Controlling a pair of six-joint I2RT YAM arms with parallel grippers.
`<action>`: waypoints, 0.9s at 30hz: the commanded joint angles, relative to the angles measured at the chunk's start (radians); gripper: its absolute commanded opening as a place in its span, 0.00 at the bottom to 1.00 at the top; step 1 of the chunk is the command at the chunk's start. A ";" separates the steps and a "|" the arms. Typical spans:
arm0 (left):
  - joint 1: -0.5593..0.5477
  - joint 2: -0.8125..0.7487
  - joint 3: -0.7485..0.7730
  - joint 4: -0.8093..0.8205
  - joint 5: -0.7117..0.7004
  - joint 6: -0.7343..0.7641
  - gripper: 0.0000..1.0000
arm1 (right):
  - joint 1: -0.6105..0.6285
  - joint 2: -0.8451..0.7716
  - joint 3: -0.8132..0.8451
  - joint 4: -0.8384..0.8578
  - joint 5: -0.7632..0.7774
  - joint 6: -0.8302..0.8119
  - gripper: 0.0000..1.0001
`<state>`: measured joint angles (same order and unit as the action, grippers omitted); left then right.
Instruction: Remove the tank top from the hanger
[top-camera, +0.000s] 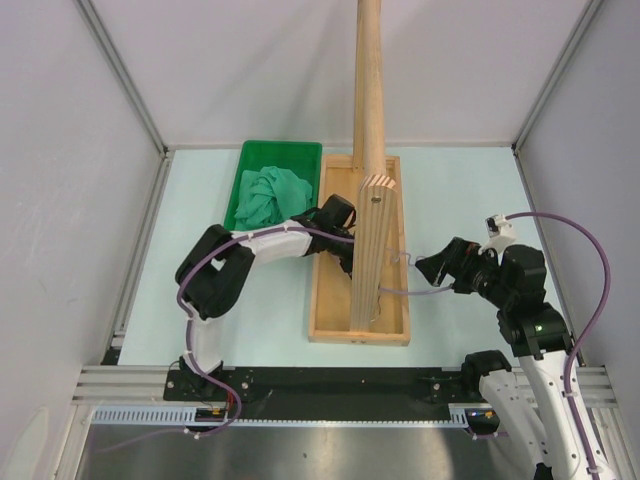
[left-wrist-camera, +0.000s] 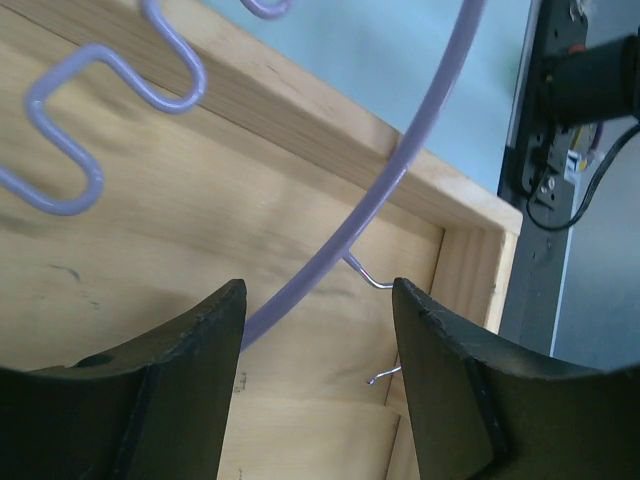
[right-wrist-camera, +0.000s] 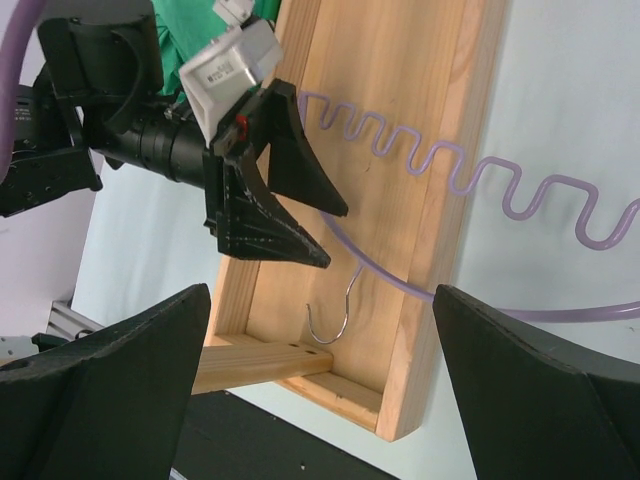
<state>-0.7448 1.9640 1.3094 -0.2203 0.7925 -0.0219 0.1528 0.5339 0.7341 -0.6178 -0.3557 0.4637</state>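
Observation:
The teal-green tank top (top-camera: 270, 193) lies crumpled in the green tray (top-camera: 244, 163), off the hanger; a corner of it shows in the right wrist view (right-wrist-camera: 190, 30). The lavender hanger (top-camera: 415, 291) lies bare across the wooden base's right rim, with its metal hook (right-wrist-camera: 332, 318) inside the base. In the left wrist view its arm (left-wrist-camera: 400, 170) runs down between my fingers. My left gripper (top-camera: 345, 250) (left-wrist-camera: 318, 287) is open around that arm, beside the hook (left-wrist-camera: 375, 283). My right gripper (top-camera: 430, 268) (right-wrist-camera: 315, 300) is wide open and empty, just right of the base, facing the hook.
A tall wooden pole (top-camera: 368, 80) rises from a shallow wooden base tray (top-camera: 325, 300) at mid-table, with an upright board (top-camera: 372, 250) partly hiding my left fingers. Grey walls and metal rails enclose the pale table (top-camera: 460, 200).

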 joint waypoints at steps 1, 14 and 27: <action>-0.022 0.018 0.054 -0.056 0.090 0.123 0.66 | -0.004 0.003 0.022 0.013 -0.002 -0.016 1.00; -0.071 0.114 0.120 -0.033 0.120 0.143 0.68 | -0.004 0.008 0.021 0.016 0.009 -0.023 1.00; -0.077 0.133 0.184 -0.060 0.093 0.085 0.29 | -0.004 0.002 0.031 0.001 0.012 -0.026 0.99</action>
<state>-0.8253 2.1246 1.4117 -0.2680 0.8757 0.0765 0.1528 0.5442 0.7341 -0.6174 -0.3523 0.4507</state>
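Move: The left hand, half open, goes for the hanger's purple bar beside the hook, about 4 cm back, 3 cm to its right and 4 cm below. The silver hook lies some 9 cm back, 3 cm right and 6 cm lower; the box's right wall runs level with the hand, about 9 cm right and 5 cm down. From the idle right hand that bar is roughly 13 cm left, 1 cm back and 18 cm below. The left hand eases down into the box by about 3.5 cm while working back and to the right some 3 cm each way, sliding in towards the hanger's bar near the hook and turning about 10 degrees clockwise. Its fingers stay well open until they are either side of the bar, then, as the travel dies out, they start closing on the bar and have narrowed to well under half open; whether both pads press it yet can't be seen. ##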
